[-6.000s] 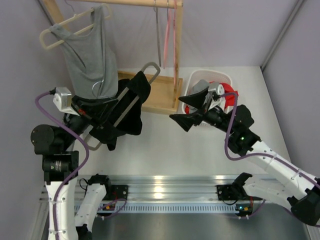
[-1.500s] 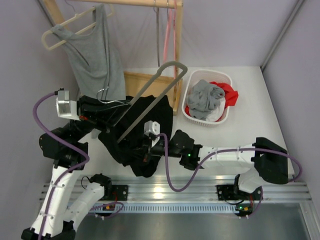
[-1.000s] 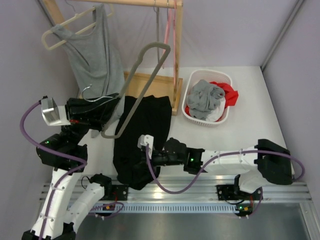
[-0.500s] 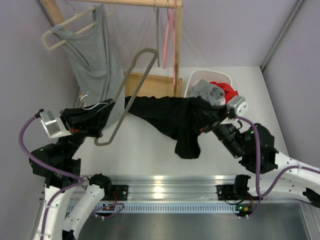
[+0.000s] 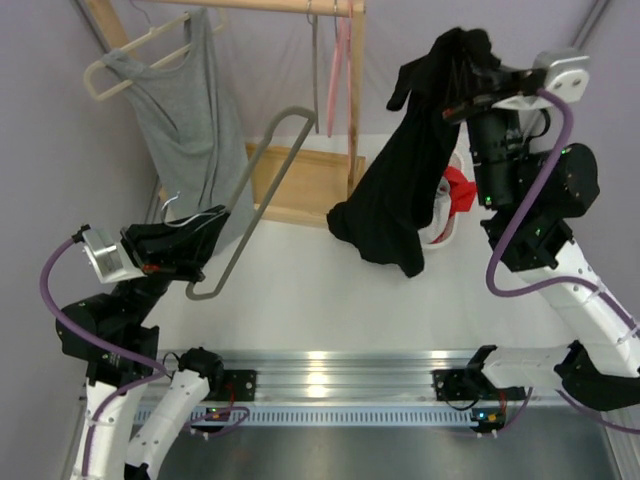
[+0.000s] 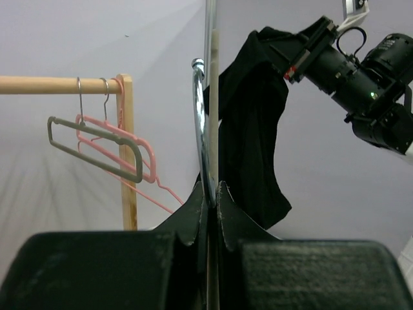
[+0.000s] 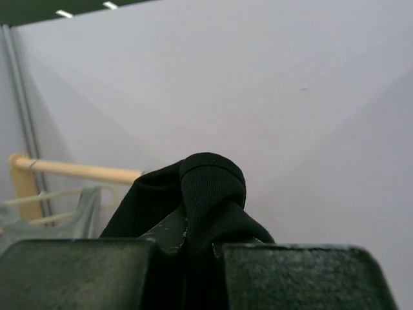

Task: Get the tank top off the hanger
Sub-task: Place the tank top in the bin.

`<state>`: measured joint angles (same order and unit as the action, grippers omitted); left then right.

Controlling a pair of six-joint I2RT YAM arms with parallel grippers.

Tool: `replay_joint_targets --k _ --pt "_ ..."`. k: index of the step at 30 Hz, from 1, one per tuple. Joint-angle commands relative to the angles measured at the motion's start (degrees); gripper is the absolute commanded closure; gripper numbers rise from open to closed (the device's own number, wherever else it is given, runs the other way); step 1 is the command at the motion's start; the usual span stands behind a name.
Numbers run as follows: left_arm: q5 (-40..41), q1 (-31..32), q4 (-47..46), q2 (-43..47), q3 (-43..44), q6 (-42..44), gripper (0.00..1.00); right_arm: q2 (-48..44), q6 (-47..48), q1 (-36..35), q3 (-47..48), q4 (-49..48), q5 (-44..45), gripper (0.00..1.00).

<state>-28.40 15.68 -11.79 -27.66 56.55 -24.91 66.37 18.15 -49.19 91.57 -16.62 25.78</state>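
The black tank top (image 5: 398,190) hangs free in the air at the upper right, bunched at its top in my right gripper (image 5: 452,98), which is shut on it. In the right wrist view a fold of the tank top (image 7: 210,187) bulges out between the closed fingers of the right gripper (image 7: 193,232). The bare grey hanger (image 5: 252,195) slants over the table's left side. My left gripper (image 5: 200,228) is shut on its metal hook. The left wrist view shows the left gripper (image 6: 211,194) pinching the hook (image 6: 201,129), with the tank top (image 6: 248,142) well beyond it, clear of the hanger.
A grey top (image 5: 185,110) hangs on a cream hanger from the wooden rail (image 5: 270,6) at the back left. Pink and grey empty hangers (image 5: 335,70) hang beside the rack's post. A white basket (image 5: 452,205) of clothes sits behind the black garment.
The right arm has swung up and to the right, carrying the black tank top higher in the air. The hanger in the left gripper has barely moved.
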Motion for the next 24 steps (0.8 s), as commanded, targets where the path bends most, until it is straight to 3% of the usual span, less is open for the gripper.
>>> replay_joint_targets --k 1,5,8,15,24 --pt "0.89 0.14 -0.34 0.85 0.66 1.18 1.0 4.53 0.92 5.14 10.71 -6.14 -3.89 1.0" --pt "0.8 0.05 -0.34 0.85 0.05 1.0 1.0 12.1 -0.66 10.59 21.78 -6.66 -6.44 1.0" --pt "0.72 0.14 -0.34 1.03 -0.48 1.17 1.0 16.5 -3.38 15.52 24.96 -10.26 -7.59 1.0" --pt "0.72 0.05 0.01 1.12 -0.48 1.79 1.0 28.8 -24.54 31.41 37.01 -10.79 -13.56 1.0" --pt "2.03 0.05 0.28 0.33 -1.45 3.37 1.0 40.24 -33.25 35.74 44.66 -22.39 -11.63 1.0"
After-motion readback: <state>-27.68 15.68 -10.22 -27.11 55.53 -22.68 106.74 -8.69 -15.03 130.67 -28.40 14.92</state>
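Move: The right gripper holds the black tank top high over the table; the bin's middle lies about 16 cm ahead of it, some 2 cm to its right and roughly 58 cm below. The grey tank top in the bin is about 15 cm ahead and 1 cm right. The rack's right post stands about 12 cm to the gripper's left and 16 cm ahead. From the left gripper the bin lies about 30 cm ahead and 32 cm right, some 47 cm lower. Keep the right gripper shut on the black tank top and lift it about 9 cm while easing right, then sweep it forward, some 20 cm in all, high over the bin's right side so the cloth trails above the opening. End about 9 cm farther right, sinking roughly 4 cm near the finish, the wrist rolled some 20 degrees left side up and the fingers tipped a little higher. ##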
